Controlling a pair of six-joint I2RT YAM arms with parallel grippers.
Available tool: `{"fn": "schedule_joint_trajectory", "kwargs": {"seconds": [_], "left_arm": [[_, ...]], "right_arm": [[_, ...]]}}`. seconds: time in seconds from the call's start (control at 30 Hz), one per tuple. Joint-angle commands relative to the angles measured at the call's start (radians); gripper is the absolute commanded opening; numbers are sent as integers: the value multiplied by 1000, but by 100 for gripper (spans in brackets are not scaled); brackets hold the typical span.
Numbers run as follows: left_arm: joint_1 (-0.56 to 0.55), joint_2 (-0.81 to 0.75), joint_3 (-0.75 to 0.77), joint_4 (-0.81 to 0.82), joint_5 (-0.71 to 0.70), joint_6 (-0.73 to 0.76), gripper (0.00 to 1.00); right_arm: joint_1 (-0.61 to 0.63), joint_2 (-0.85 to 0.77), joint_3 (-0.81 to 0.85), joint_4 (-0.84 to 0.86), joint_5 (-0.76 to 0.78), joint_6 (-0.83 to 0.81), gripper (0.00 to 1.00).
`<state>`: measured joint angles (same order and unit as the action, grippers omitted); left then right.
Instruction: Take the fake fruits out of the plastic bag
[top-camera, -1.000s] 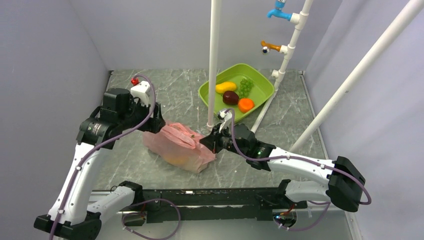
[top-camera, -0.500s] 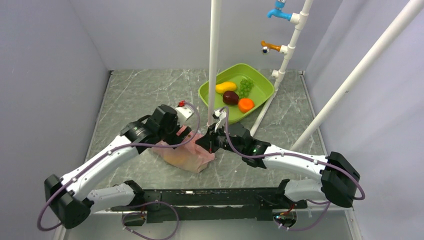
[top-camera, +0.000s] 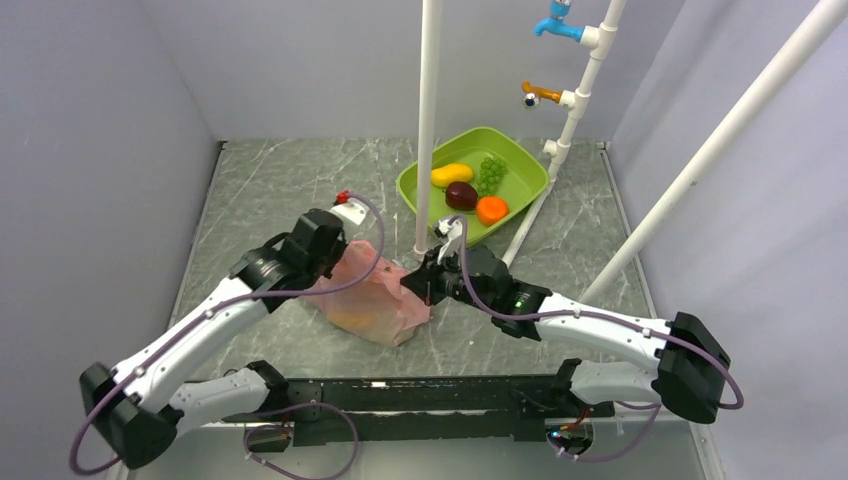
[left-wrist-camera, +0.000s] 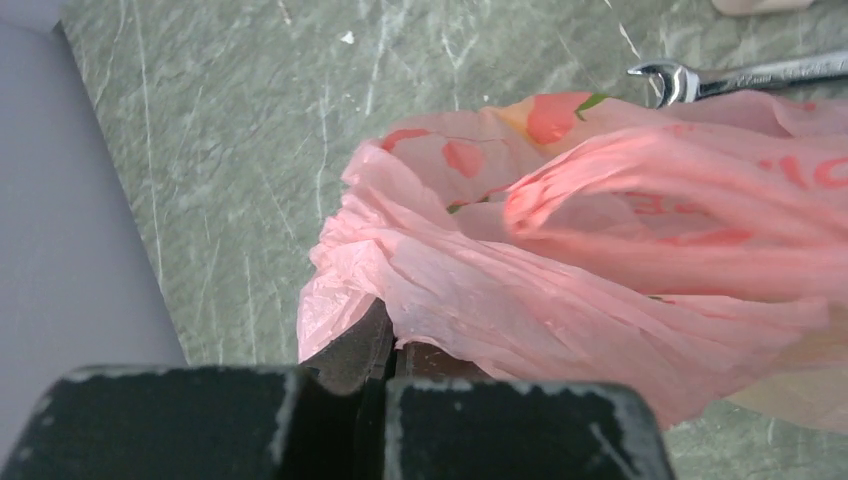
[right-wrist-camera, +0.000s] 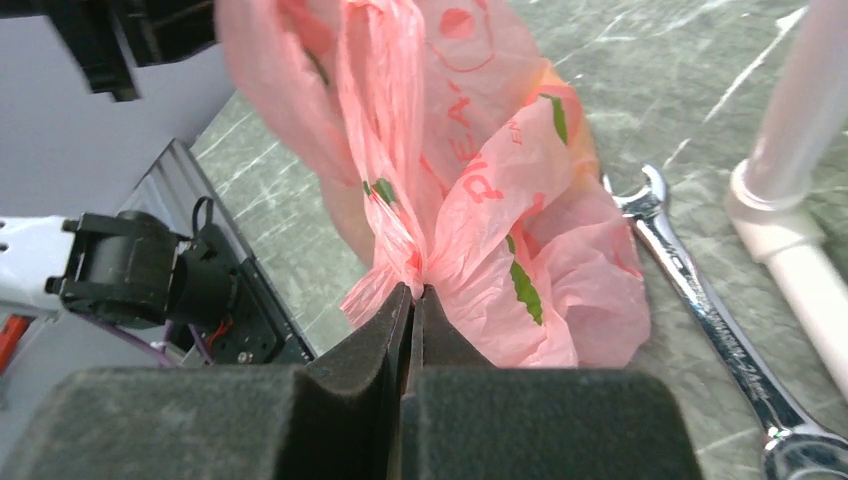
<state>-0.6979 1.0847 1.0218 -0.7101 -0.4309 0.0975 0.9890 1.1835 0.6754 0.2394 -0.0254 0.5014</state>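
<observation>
The pink plastic bag (top-camera: 372, 297) lies crumpled on the marble table between my two arms. My left gripper (top-camera: 338, 268) is at the bag's upper left edge. In the left wrist view it (left-wrist-camera: 392, 338) is shut on a fold of the bag (left-wrist-camera: 560, 250). My right gripper (top-camera: 412, 287) holds the bag's right side. In the right wrist view its jaws (right-wrist-camera: 418, 292) pinch gathered pink plastic (right-wrist-camera: 470, 180). Something is hidden inside the bag; only a yellowish tint shows through its lower part.
A green tub (top-camera: 520, 175) at the back holds a yellow mango, a maroon fruit, green grapes and an orange fruit. A white upright pole (top-camera: 428, 130) stands just behind the bag. A steel wrench (right-wrist-camera: 700, 300) lies beside the pole's foot. A slanted white pipe crosses on the right.
My left arm swung in from the bag's far left, reached over the bag with open jaws, then shut on its left edge. The right gripper kept its hold.
</observation>
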Motion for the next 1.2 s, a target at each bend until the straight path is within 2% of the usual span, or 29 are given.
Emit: {"fn": "schedule_joint_trajectory", "kwargs": {"seconds": [0.0, 0.23, 0.43, 0.53, 0.7, 0.77, 0.93, 1.07, 1.17], "left_arm": [[44, -130, -65, 87, 24, -74, 0], [166, -270, -151, 233, 40, -80, 0], [339, -354, -225, 391, 108, -65, 0], [393, -365, -222, 394, 185, -87, 0], [405, -348, -253, 420, 231, -81, 0], [411, -326, -250, 402, 248, -80, 0], [428, -317, -234, 369, 262, -72, 0], [439, -358, -256, 378, 270, -68, 0], [440, -382, -269, 379, 291, -65, 0]], "right_arm": [[-2, -66, -9, -60, 102, -7, 0], [-1, -125, -91, -101, 162, 65, 0], [1, -147, -162, -169, 96, 78, 0], [0, -195, -159, -275, 107, 72, 0], [1, -271, -117, -461, 156, 52, 0], [1, -293, -95, -501, 171, 31, 7], [1, -289, 26, -580, 198, -122, 37], [1, -213, 163, -598, 184, -246, 75], [0, -109, 267, -583, 164, -293, 93]]}}
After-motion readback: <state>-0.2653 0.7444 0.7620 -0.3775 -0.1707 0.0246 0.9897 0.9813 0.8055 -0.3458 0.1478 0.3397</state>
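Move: Both hands already have the bag pinched shut between their fingers. Its middle lies about 6 cm right, 4 cm back and 12 cm below the left hand; from the right hand it is some 7 cm left, 2 cm ahead and 11 cm below. The wrench lies about 12 cm ahead and 5 cm right of the right hand, 18 cm down, with the upright pipe's foot about 21 cm ahead and 3 cm right. Still pinching the rim, the left hand draws it about 8 cm left and a little up, mostly early on, rolling its left side down some 20 degrees while its fingers tip up and swing counter-clockwise. The right hand pulls about 9 cm right, dipping some 5 cm and rising again, then opens wide and lets go of the bag. ##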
